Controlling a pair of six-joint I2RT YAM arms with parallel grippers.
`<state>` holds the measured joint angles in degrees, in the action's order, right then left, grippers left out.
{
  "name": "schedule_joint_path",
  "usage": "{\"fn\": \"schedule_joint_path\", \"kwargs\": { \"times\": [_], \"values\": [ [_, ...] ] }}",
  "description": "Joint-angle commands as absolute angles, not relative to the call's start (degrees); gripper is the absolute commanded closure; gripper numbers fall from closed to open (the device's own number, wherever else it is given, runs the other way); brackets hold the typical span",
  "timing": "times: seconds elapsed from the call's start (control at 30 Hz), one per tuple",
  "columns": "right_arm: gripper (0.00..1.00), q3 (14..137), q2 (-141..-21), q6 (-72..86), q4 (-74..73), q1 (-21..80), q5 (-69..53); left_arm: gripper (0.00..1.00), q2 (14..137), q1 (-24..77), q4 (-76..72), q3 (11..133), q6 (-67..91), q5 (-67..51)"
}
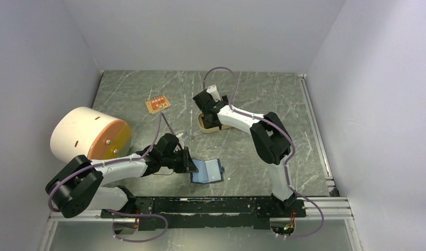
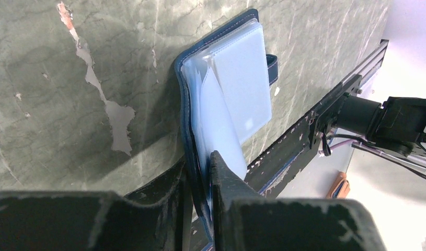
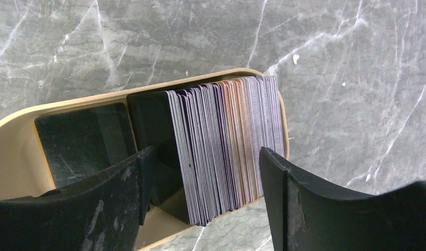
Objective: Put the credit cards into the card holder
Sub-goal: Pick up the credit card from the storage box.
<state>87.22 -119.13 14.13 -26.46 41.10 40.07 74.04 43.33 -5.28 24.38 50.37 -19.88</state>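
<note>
The card holder (image 1: 207,171) lies open on the table near the front, navy outside with pale blue sleeves (image 2: 237,89) inside. My left gripper (image 1: 188,161) (image 2: 200,180) is shut on its near left edge, one finger on each side of the navy cover. The credit cards (image 3: 226,141) stand on edge as a thick stack in a tan oval tray (image 3: 14,125) (image 1: 203,125). My right gripper (image 1: 211,111) (image 3: 205,180) hangs open over the tray with the stack between its fingers, and they hold none of the cards.
A small orange board (image 1: 157,104) lies at the back left. A large white and orange cylinder (image 1: 89,134) stands at the left. A black block (image 3: 82,138) sits in the tray beside the cards. The black base rail (image 1: 216,205) runs along the front edge.
</note>
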Motion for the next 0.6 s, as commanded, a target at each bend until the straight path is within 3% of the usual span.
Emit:
{"fn": "schedule_joint_path", "kwargs": {
  "times": [0.0, 0.57],
  "values": [
    [0.28, 87.21, -119.53, 13.28, -28.47, 40.28, 45.48, 0.79, 73.76, 43.08, -5.81, 24.85, 49.58, -21.41],
    [0.54, 86.66, -117.76, 13.19, -27.83, 40.27, 44.04, 0.80, 74.24, 43.10, -6.85, 24.68, 50.20, -21.98]
  ]
}}
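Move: The front black card of the upright stack is between the right hand's open fingers, its middle about 2 cm left, level fore and aft and 1 cm below. The storage box centres some 3 cm left and 3 below, with a flat black card 5 cm left in its open end. The card holder lies roughly 25 cm back and 3 left. From the left hand, the front black card is about 26 cm ahead and 5 to the right. The right hand's left finger comes up against the face of the front black card as the gripper closes by about a third of its opening, pushing card and box to the right. The right finger draws in over the stack's top edges; the hand itself shifts only some 0.5 cm right, staying low in the box. The left hand keeps its pinch on the card holder's left edge, practically still. ##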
